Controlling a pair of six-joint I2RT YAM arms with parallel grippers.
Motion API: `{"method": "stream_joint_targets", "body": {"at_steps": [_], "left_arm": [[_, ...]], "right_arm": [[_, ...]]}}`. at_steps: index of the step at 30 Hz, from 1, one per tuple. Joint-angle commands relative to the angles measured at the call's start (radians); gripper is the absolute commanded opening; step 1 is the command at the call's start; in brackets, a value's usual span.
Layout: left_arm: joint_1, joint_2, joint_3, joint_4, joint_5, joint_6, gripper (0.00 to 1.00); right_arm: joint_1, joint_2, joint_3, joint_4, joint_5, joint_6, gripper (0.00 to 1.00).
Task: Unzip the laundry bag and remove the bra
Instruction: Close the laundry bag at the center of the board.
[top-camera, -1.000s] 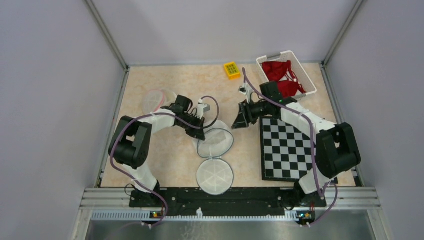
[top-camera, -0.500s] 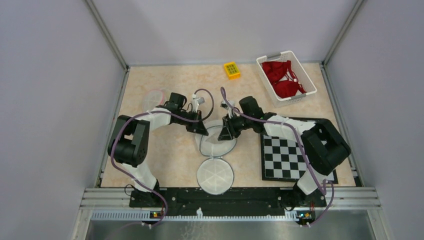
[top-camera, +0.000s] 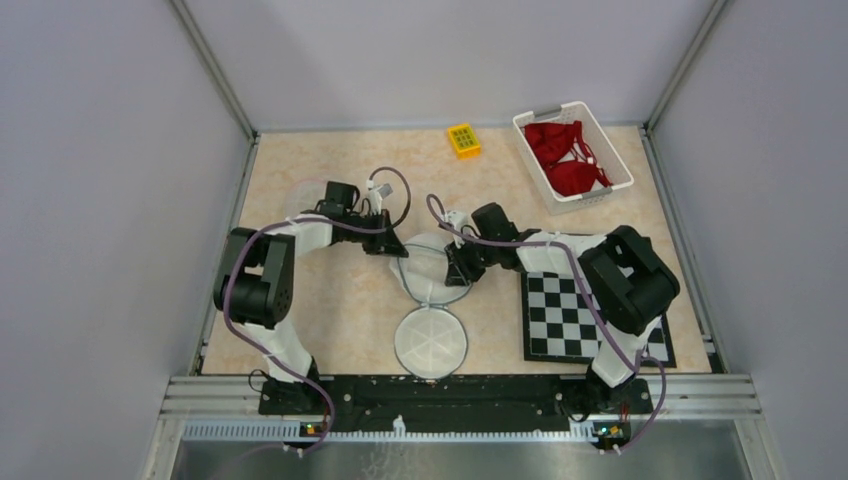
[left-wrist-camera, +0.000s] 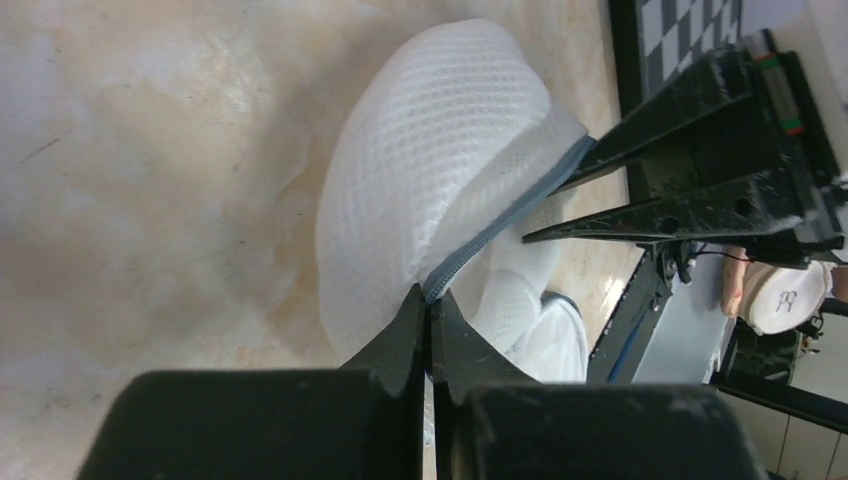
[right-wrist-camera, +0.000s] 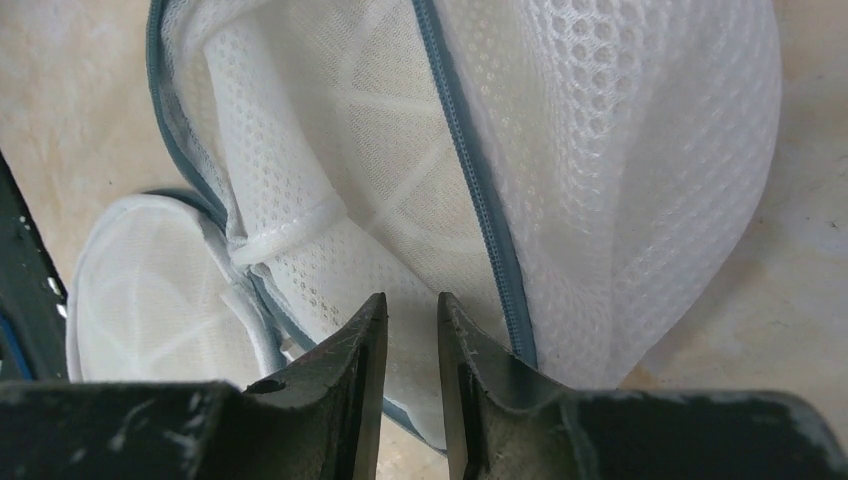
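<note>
The white mesh laundry bag (top-camera: 432, 268) stands tilted on the table centre, its mouth gaping along a grey-blue zipper (right-wrist-camera: 470, 170). My left gripper (left-wrist-camera: 430, 300) is shut on the zipper edge (left-wrist-camera: 500, 215) at the bag's left rim, seen from above at the left gripper (top-camera: 398, 248). My right gripper (right-wrist-camera: 412, 300) hovers at the bag's right side (top-camera: 457, 270), jaws a narrow gap apart over the inner mesh (right-wrist-camera: 330, 170); nothing shows pinched between them. Only mesh shows inside the bag. Red bras (top-camera: 560, 150) lie in the white basket (top-camera: 612, 150) at the back right.
The held bag's round mesh lid (top-camera: 430, 342) lies flat just in front of it. Another round bag (top-camera: 300, 197) sits behind the left arm. A checkered mat (top-camera: 580, 310) lies to the right, and a yellow block (top-camera: 463, 140) at the back.
My right arm came down to the bag and its jaws narrowed. My left gripper drew the bag's edge back, staying shut.
</note>
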Motion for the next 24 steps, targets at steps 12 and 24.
{"method": "stream_joint_targets", "body": {"at_steps": [12,24], "left_arm": [[0.001,-0.059,0.05,-0.042,-0.033,0.223,0.51],[0.0,-0.506,0.022,-0.4,0.02,0.786,0.74]], "right_arm": [[0.011,-0.186,0.079,-0.148,-0.252,-0.036,0.43],[-0.019,-0.292,0.122,-0.136,-0.323,0.086,0.48]]}}
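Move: The laundry bag's middle lies about 4 cm back and 5 cm right of the left hand, some 4 cm below it; its round lid lies open 18 cm back and 5 cm right, 6 cm below. From the right hand, the laundry bag's middle is some 5 cm left and 2 cm ahead, about level in height, the lid 5 cm left and 12 cm back, and the checkered board's middle 28 cm right and 3 cm back. The left hand, still pinching the bag's blue zip rim, lowers it about 4 cm, opens wide to let go, then climbs nearly 15 cm clear with the fingers swinging forward some 30 degrees. The right fingers linger low at the bag's right side, then come free, parting somewhat more while the hand lifts about 13 cm and draws back 4 cm. ##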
